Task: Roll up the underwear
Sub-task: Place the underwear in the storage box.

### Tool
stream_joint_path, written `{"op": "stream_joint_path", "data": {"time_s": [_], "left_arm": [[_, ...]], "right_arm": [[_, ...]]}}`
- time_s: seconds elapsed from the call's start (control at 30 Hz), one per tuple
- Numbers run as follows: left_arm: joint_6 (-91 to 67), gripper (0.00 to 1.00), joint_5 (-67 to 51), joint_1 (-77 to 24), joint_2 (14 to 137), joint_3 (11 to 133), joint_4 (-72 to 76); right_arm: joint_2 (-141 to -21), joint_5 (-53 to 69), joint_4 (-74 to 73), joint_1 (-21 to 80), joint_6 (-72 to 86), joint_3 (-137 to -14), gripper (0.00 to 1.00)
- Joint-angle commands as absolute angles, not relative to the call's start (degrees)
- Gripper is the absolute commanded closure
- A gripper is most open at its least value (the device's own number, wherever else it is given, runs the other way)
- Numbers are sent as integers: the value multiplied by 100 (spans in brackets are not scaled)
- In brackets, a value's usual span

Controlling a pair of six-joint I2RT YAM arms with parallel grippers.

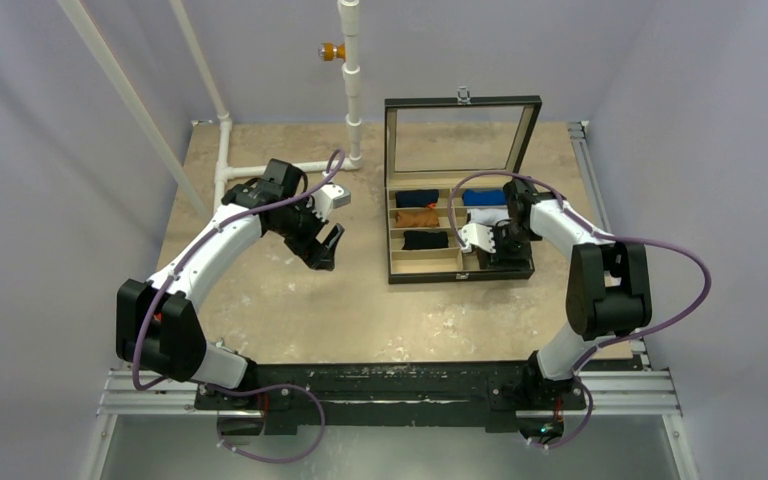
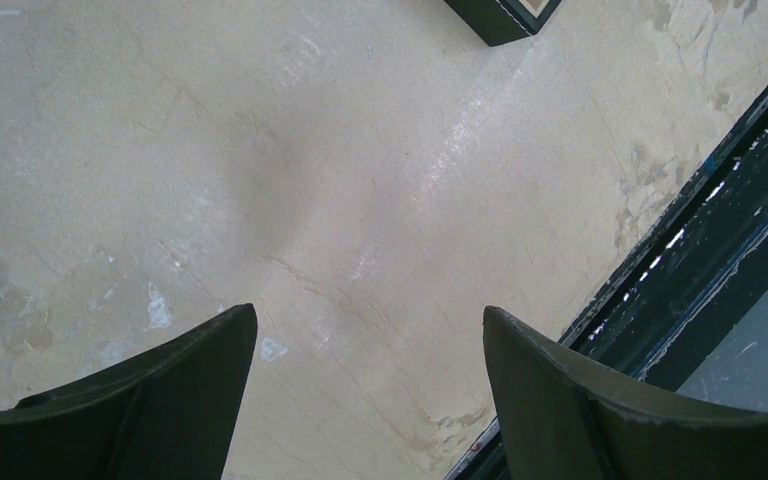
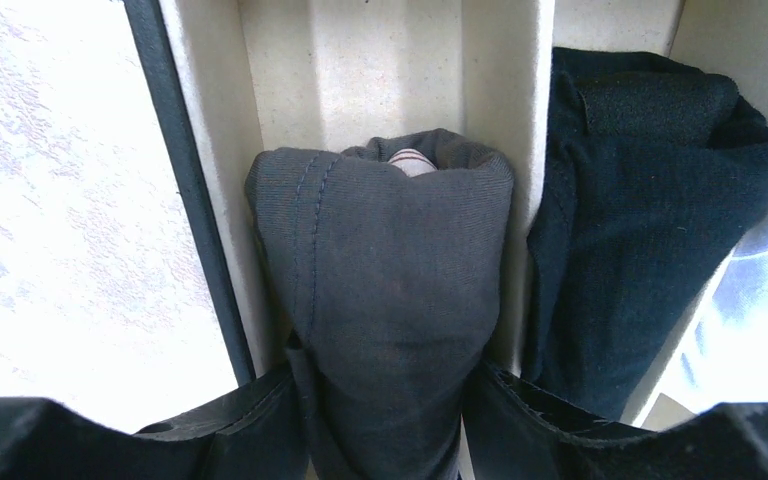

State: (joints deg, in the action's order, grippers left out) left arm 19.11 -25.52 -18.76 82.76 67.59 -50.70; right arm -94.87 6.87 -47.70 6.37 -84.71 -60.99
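Note:
The underwear (image 3: 390,270) is a dark grey roll with a pale waistband end showing at its far tip. It lies in a narrow cream compartment of the open box (image 1: 460,278). My right gripper (image 3: 385,365) has one finger pressed into each side of the roll's near end, and the fabric is narrower there. In the top view the right gripper (image 1: 505,245) reaches down into the box's near right part and covers the roll. My left gripper (image 1: 328,250) hangs open over bare table left of the box, with nothing between its fingers (image 2: 210,380).
A black roll (image 3: 640,220) fills the compartment just behind the underwear. The box also holds navy (image 1: 417,198), orange (image 1: 417,217), black (image 1: 425,240), blue (image 1: 483,197) and white (image 1: 490,215) rolls, and its glass lid (image 1: 460,135) stands upright. White pipes (image 1: 352,90) rise at the table's back.

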Motion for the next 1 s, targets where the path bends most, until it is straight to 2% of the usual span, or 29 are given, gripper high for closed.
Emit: {"op": "stream_joint_path", "data": {"time_s": [0.0,0.67,0.8,0.97], "left_arm": [[1979,18,-2583,-1824,8193,6890,-5026],[1986,18,-2513,-1820,8103,6873,-5025],[1986,18,-2519,-1819,8095,6878,-5019],[1978,18,-2540,-1819,8095,6891,-5018]], "right_arm": [[-9214,844,-5087,668,-8369,-6284,43],[-9013,924,-5622,668,-8299,-6752,41],[-8828,1035,-5765,668,-8263,-6864,42],[-8789,1053,-5797,665,-8161,-6947,49]]}}
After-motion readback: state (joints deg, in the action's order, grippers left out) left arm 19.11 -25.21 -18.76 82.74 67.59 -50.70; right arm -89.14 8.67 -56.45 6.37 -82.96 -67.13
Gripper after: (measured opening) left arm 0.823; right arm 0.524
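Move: The right hand is down in the storage box's near right compartment, its slightly parted fingers on the near and far sides of the grey rolled underwear, whose middle is about 1 cm left and 1 cm below. The black roll lies about 5 cm ahead and 2 cm left, the white roll 9 cm ahead and 3 cm left, both some 1 cm lower. From the idle left hand the grey roll is about 33 cm right, 5 cm ahead and 11 cm down. The right hand, its fingers already loosened around the grey roll, draws almost straight up out of the compartment with the fingers still pointing down, creeping at first and then quickening towards the end, about 5 cm in all. The gap between the fingers hardly changes and the wrist stays nearly level, so the pads come free of the near and far sides of the roll and end clear above the roll and the compartment walls. ##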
